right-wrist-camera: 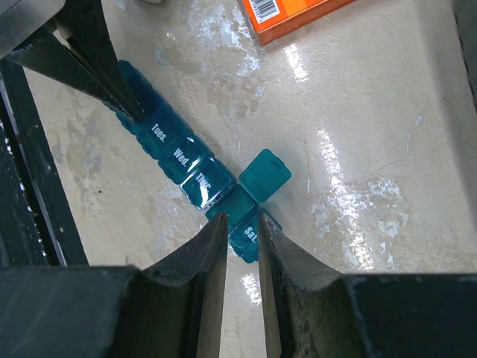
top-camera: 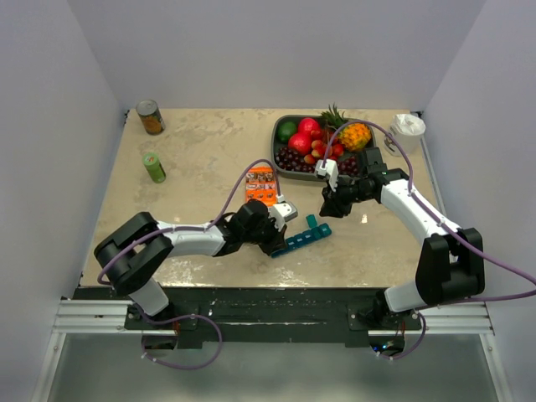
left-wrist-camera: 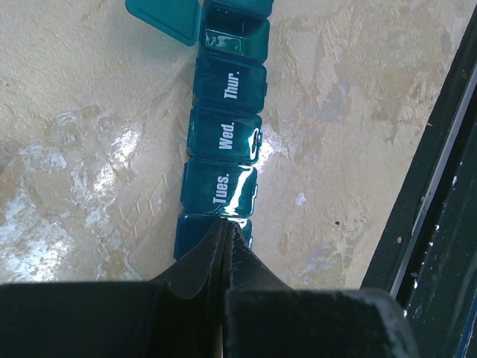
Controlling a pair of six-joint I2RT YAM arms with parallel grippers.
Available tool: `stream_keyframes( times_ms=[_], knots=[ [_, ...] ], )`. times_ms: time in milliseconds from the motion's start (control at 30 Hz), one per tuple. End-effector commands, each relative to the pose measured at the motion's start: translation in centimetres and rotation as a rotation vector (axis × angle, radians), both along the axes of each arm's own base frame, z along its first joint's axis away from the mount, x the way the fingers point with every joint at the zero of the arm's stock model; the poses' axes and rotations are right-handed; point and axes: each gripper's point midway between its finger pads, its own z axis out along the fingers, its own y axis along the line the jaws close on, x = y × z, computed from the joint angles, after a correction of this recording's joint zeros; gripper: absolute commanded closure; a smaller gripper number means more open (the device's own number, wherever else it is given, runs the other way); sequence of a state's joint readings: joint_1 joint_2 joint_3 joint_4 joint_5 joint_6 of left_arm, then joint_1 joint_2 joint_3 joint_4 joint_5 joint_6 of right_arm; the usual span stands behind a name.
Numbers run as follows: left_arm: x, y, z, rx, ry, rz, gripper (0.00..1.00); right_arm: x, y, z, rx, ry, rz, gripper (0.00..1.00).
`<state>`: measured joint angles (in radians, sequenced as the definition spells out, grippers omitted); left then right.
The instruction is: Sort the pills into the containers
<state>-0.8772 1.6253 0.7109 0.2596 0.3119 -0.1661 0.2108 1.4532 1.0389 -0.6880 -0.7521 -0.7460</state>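
The containers form one teal strip lying on the table with day labels on the lids. One lid near the Sat. end stands flipped open beside its compartment. My left gripper is shut, its tips pressed on the strip's near end compartment, next to Tues. My right gripper hovers over the Sat. end with a narrow gap between its fingers and nothing in it. No pills show in any view.
A flat orange box lies just behind the strip. Further back are a dark fruit tray, a white cup, a can and a green bottle. The table's dark front rail runs close to the strip.
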Motion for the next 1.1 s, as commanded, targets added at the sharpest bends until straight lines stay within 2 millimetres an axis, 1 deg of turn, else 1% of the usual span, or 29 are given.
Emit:
stream_keyframes(
  times_ms=[0,33,67,133,167,233,267,333,367,400,433,467,500,533,567,600,633,667,700,733,767,800,833,867,900,967,1067],
  knots=[
    [0.4,0.3,-0.1,0.009,0.012,0.017,1.00,-0.1,0.2,0.3,0.023,0.003,0.009,0.73],
    [0.4,0.2,0.3,0.002,0.007,0.018,1.00,-0.1,0.2,0.3,0.022,0.002,0.011,0.73],
    [0.5,0.1,1.2,-0.021,-0.002,0.017,1.00,-0.1,0.2,0.3,0.025,0.004,0.011,0.73],
    [0.6,-0.1,2.5,-0.051,-0.016,0.025,1.00,-0.2,0.2,0.3,0.026,0.003,0.013,0.73],
    [0.8,-0.2,4.1,-0.083,-0.040,0.031,0.95,-0.2,0.2,0.4,0.028,0.000,0.017,0.73],
    [1.2,-0.1,5.7,-0.114,-0.074,0.052,0.86,-0.2,0.3,0.6,0.030,-0.004,0.021,0.73],
    [1.3,0.1,7.5,-0.147,-0.106,0.060,0.79,-0.3,0.2,0.6,0.031,-0.005,0.021,0.73],
    [1.5,0.6,9.0,-0.168,-0.149,0.075,0.70,-0.3,0.2,0.8,0.034,-0.011,0.023,0.73],
    [1.6,1.0,10.8,-0.197,-0.190,0.091,0.64,-0.4,0.2,0.8,0.034,-0.014,0.025,0.73],
    [1.8,1.4,11.5,-0.206,-0.212,0.103,0.61,-0.4,0.2,0.9,0.035,-0.017,0.029,0.73],
    [1.7,1.9,11.7,-0.197,-0.234,0.106,0.57,-0.4,0.2,0.9,0.035,-0.020,0.030,0.73],
    [1.7,2.6,13.2,-0.215,-0.276,0.121,0.50,-0.4,0.2,1.0,0.036,-0.025,0.035,0.73],
    [1.9,3.1,13.7,-0.214,-0.301,0.134,0.46,-0.5,0.2,1.1,0.037,-0.026,0.038,0.73],
    [1.9,3.9,13.6,-0.193,-0.318,0.140,0.43,-0.5,0.3,1.1,0.040,-0.026,0.040,0.73],
    [2.0,4.7,15.0,-0.209,-0.356,0.168,0.35,-0.6,0.3,1.1,0.040,-0.028,0.043,0.73],
    [2.2,5.4,15.4,-0.207,-0.376,0.186,0.31,-0.6,0.3,1.3,0.040,-0.037,0.046,0.73],
    [2.2,6.1,15.3,-0.194,-0.382,0.203,0.28,-0.6,0.2,1.3,0.041,-0.035,0.043,0.73],
    [2.4,7.1,16.4,-0.207,-0.411,0.247,0.22,-0.7,0.2,1.3,0.041,-0.038,0.046,0.73],
    [2.7,7.9,16.8,-0.208,-0.420,0.279,0.18,-0.7,0.2,1.4,0.041,-0.042,0.045,0.73],
    [2.9,8.7,16.6,-0.197,-0.416,0.316,0.17,-0.7,0.2,1.5,0.043,-0.046,0.046,0.73],
    [2.7,9.3,17.3,-0.218,-0.424,0.336,0.14,-0.7,0.2,1.5,0.042,-0.048,0.045,0.73],
    [2.8,9.9,17.2,-0.222,-0.418,0.359,0.13,-0.7,0.2,1.5,0.044,-0.049,0.047,0.73],
    [2.7,10.3,17.0,-0.224,-0.402,0.372,0.11,-0.7,0.3,1.6,0.045,-0.050,0.048,0.73],
    [2.5,10.7,17.3,-0.231,-0.406,0.383,0.11,-0.7,0.3,1.6,0.047,-0.050,0.049,0.73],
    [2.7,11.2,17.1,-0.220,-0.402,0.412,0.11,-0.8,0.3,1.6,0.047,-0.049,0.049,0.72],
    [2.6,12.2,15.8,-0.171,-0.367,0.454,0.10,-0.7,0.3,1.6,0.048,-0.050,0.048,0.72],
    [2.8,13.2,14.9,-0.143,-0.313,0.532,0.08,-0.8,0.3,1.6,0.048,-0.050,0.049,0.72]
  ],
)
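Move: The pill bottle lies on its side roughly 11 cm to the left of the left hand and 6 cm farther out, at nearly its height. That hand's shut fingertips are down on the organizer by its Monday lid; the organizer's middle is about 6 cm right and 2 cm ahead, the orange box 6 cm left and 17 cm ahead. From the right hand the bottle is about 26 cm left, 3 cm back and 9 cm lower. The organizer's Monday lid is let free as the left hand comes up off it, rising about 17 cm. As it climbs, the shut fingers spread almost fully, and the hand then sweeps some 11 cm left and slightly forward, high over the pill bottle's side of the table. The fingers swing counter-clockwise towards forward and point less steeply down. ##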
